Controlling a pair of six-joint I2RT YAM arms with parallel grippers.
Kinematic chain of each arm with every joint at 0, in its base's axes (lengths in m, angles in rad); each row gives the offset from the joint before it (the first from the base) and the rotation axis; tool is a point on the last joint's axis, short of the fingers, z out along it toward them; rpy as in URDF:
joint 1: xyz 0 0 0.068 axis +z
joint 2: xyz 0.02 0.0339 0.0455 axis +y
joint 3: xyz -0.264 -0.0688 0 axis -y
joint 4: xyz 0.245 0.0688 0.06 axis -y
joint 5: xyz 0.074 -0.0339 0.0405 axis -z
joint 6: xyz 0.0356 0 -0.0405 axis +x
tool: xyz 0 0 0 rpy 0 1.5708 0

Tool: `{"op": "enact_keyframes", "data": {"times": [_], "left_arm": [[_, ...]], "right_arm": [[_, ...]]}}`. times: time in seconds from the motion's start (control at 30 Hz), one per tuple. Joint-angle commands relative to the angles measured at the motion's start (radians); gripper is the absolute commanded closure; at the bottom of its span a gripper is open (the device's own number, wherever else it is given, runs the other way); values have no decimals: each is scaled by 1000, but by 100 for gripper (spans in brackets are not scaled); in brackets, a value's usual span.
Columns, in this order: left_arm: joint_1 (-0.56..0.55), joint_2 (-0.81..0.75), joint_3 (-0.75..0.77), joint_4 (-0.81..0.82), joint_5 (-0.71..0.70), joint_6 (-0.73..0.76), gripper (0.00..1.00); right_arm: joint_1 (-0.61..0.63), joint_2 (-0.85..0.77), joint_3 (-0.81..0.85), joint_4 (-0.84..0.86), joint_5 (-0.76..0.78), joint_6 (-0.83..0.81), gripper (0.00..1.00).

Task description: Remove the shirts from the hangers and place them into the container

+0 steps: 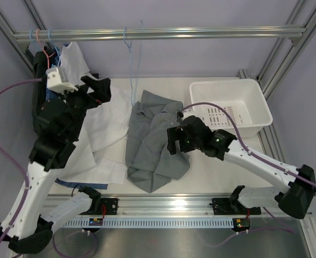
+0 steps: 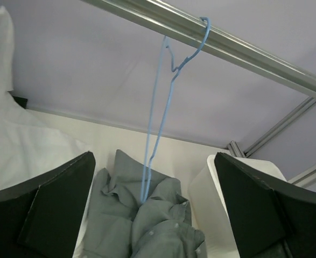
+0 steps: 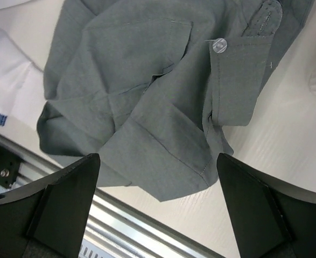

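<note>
A grey shirt (image 1: 155, 142) lies crumpled on the table's middle. A light blue hanger (image 1: 130, 59) hooks on the rail (image 1: 163, 34), and its lower end hangs free. In the left wrist view the hanger (image 2: 160, 118) hangs stretched thin. My left gripper (image 1: 97, 90) is open, left of the shirt and apart from it, with nothing between its fingers (image 2: 55, 204). My right gripper (image 1: 172, 141) hovers open over the shirt's right side (image 3: 147, 91), holding nothing. The white container (image 1: 244, 102) stands at the right with no cloth in it.
A white shirt (image 1: 101, 134) spreads over the left table, with a blue checked edge (image 1: 66, 184) beneath it. Dark and white shirts hang at the far left (image 1: 39, 97) on hangers (image 1: 50, 37). The front aluminium rail (image 3: 120, 215) runs just below the grey shirt's hem.
</note>
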Motion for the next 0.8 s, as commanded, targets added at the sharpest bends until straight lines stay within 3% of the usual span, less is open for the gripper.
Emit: {"op": "enact_keyframes", "data": {"times": [0.0,0.27,0.63,0.73,0.77], "left_arm": [[3,-102,-16,-210,-45,78,1],[3,-320,-215,-421,62,81,1],[3,-517,-395,-502,121,-27,1],[3,-534,-383,-513,121,-8,1],[3,-537,-381,-515,118,-2,1]], "right_arm": [[-2,113,73,43,117,107,1],[-3,475,230,85,219,260,1],[-5,827,363,143,200,302,1],[-3,868,349,146,187,303,21],[-3,874,340,148,185,300,41]]}}
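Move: The grey shirt lies spread on the table with its middle about 9 cm ahead of the right hand, 8 cm to its left and 17 cm below. From that hand the white container stands some 26 cm farther out and 21 cm to the right, while the white shirt lies about 13 cm farther out and 32 cm to the left. From the left hand, the grey shirt's middle is roughly 4 cm ahead, 14 cm right and 45 cm below. The grey shirt's middle is reached by the open right hand, which plunges some 16 cm while moving forward and left, turning clockwise. Its fingertips come down into the cloth and begin to close around a fold at the end. The left hand, open and empty, sinks away from the rail and draws back, its fingers tipping down about 20 degrees. ##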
